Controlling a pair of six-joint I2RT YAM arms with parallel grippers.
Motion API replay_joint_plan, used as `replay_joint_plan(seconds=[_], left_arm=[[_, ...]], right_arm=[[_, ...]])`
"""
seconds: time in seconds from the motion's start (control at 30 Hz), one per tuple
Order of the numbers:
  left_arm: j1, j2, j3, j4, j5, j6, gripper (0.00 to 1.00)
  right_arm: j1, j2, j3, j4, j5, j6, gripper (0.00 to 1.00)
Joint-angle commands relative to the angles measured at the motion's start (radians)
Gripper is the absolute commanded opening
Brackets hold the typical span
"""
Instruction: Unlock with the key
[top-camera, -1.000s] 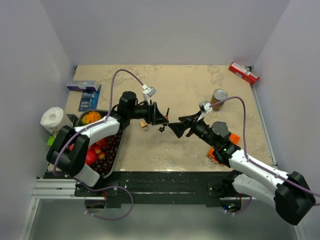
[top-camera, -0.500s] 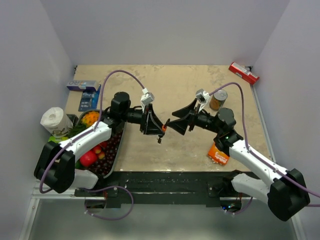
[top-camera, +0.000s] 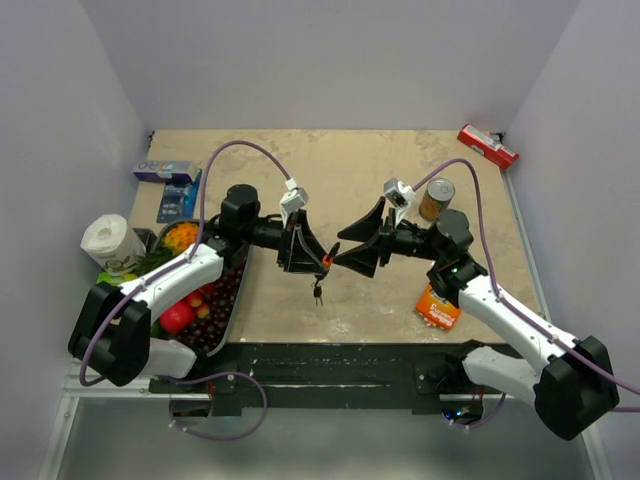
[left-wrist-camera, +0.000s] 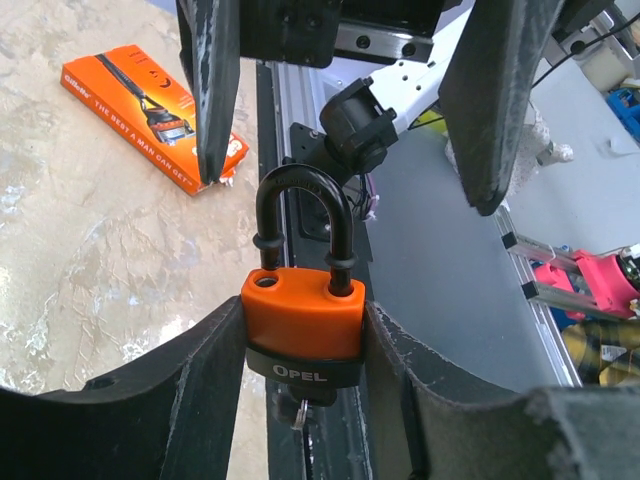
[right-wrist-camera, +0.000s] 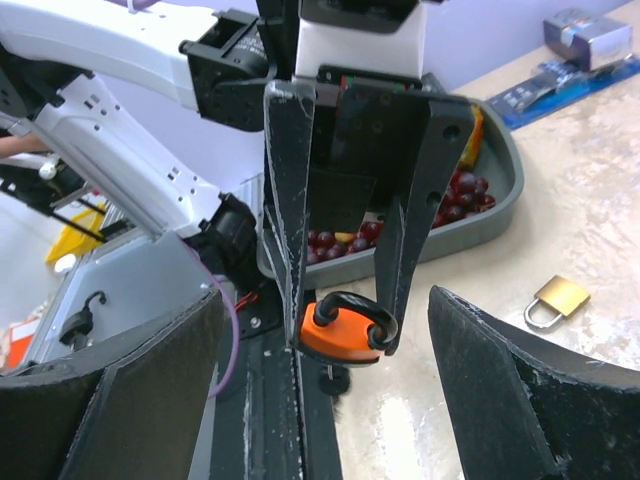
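An orange-bodied padlock (left-wrist-camera: 303, 315) with a black shackle is clamped by its sides in my left gripper (left-wrist-camera: 305, 322), which is shut on it. One shackle leg ends above an open hole in the body. The key (left-wrist-camera: 299, 411) sticks out under the padlock, its black head hanging down (top-camera: 318, 292). My right gripper (top-camera: 346, 250) faces the padlock (top-camera: 326, 262) from the right, open, its fingers (left-wrist-camera: 210, 100) on either side of the shackle and not touching it. In the right wrist view, the padlock (right-wrist-camera: 345, 332) and key (right-wrist-camera: 333, 378) sit between the left gripper's fingers (right-wrist-camera: 285, 230).
A small brass padlock (right-wrist-camera: 558, 298) lies on the table. A grey tray (top-camera: 232, 308) of fruit stands at the left. An orange box (top-camera: 437, 308), a can (top-camera: 437, 197), a red box (top-camera: 487, 145), blue packs (top-camera: 170, 182) and a paper roll (top-camera: 108, 238) lie around.
Both arms have swung up from their low meeting point. The left gripper still holds the padlock, and the key now dangles lower beneath it.
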Motion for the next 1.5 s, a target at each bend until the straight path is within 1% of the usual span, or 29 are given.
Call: replay_joint_plan(seconds=[0.0,0.2,0.37,0.5,0.57,0.63,0.8,0.87,0.97,1.0,1.07,1.1,1.27,1.3,1.37,1.4,1.43,1.47], left_arm=[[-0.009,-0.001,-0.006,0.086,0.041,-0.020,0.00],[-0.014,0.008,-0.006,0.086,0.038,-0.022,0.00],[-0.017,0.011,-0.007,0.086,0.032,-0.019,0.00],[-0.017,0.011,-0.007,0.084,0.024,-0.019,0.00],[-0.017,0.011,-0.007,0.083,0.016,-0.016,0.00],[-0.015,0.011,-0.007,0.075,0.003,-0.010,0.00],[-0.017,0.014,0.005,0.018,-0.059,0.027,0.00],[-0.017,0.020,0.011,-0.003,-0.070,0.041,0.00],[-0.017,0.025,0.014,-0.012,-0.093,0.044,0.00],[-0.017,0.025,0.014,-0.020,-0.108,0.049,0.00],[-0.015,0.023,0.022,-0.049,-0.129,0.068,0.00],[-0.015,0.023,0.025,-0.064,-0.157,0.081,0.00],[-0.017,0.014,0.034,-0.130,-0.273,0.127,0.00],[-0.017,0.012,0.034,-0.138,-0.324,0.130,0.00],[-0.018,0.012,0.040,-0.173,-0.390,0.145,0.00],[-0.018,0.014,0.043,-0.190,-0.460,0.150,0.00],[-0.020,0.015,0.046,-0.222,-0.502,0.153,0.00],[-0.024,0.017,0.055,-0.244,-0.548,0.164,0.00]], right_arm=[[-0.001,0.010,0.024,0.012,-0.062,-0.005,0.86],[0.009,0.028,0.024,0.038,-0.081,0.013,0.85],[0.020,0.048,0.021,0.054,-0.085,0.018,0.82],[0.022,0.065,0.018,0.058,-0.089,0.018,0.77],[0.020,0.065,0.016,0.054,-0.086,0.018,0.72],[0.022,0.063,0.013,0.048,-0.080,0.013,0.66],[0.022,0.060,0.009,0.002,-0.022,-0.014,0.52],[0.020,0.068,0.006,-0.023,-0.008,-0.022,0.49],[0.020,0.074,-0.002,-0.026,0.004,-0.020,0.43],[0.020,0.076,-0.002,-0.032,0.018,-0.022,0.37],[0.022,0.076,-0.001,-0.052,0.030,-0.028,0.31],[0.020,0.076,0.002,-0.061,0.041,-0.036,0.24],[0.020,0.088,0.029,-0.158,0.116,-0.074,0.13],[0.022,0.097,0.032,-0.167,0.129,-0.079,0.09],[0.022,0.109,0.041,-0.205,0.184,-0.083,0.04],[0.022,0.124,0.042,-0.216,0.207,-0.083,0.01],[0.020,0.134,0.045,-0.245,0.233,-0.082,0.00],[0.022,0.143,0.052,-0.261,0.292,-0.077,0.00]])
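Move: Just off the tips of the open right fingers is the black shackle of the orange padlock, about 2 cm to the hand's left, level fore and aft and 1 cm lower. The left hand grips the padlock body, with the shackle some 4 cm to that hand's right. From the right hand, the keys hang about 5 cm left, 2 cm back and 6 cm down; the brass padlock lies roughly 12 cm ahead, 12 cm left and 22 cm below. Closing from wide open to almost shut, the right fingers pinch the shackle while that hand sinks and edges about 1 cm left, then carries on down and forward, some 7 cm lower and 3.5 cm farther out in all. The left hand keeps its grip on the body and, mostly late on, travels with it, about 5 cm down and 4 cm forward, its fingertips swinging some 15 degrees forward and dipping. ##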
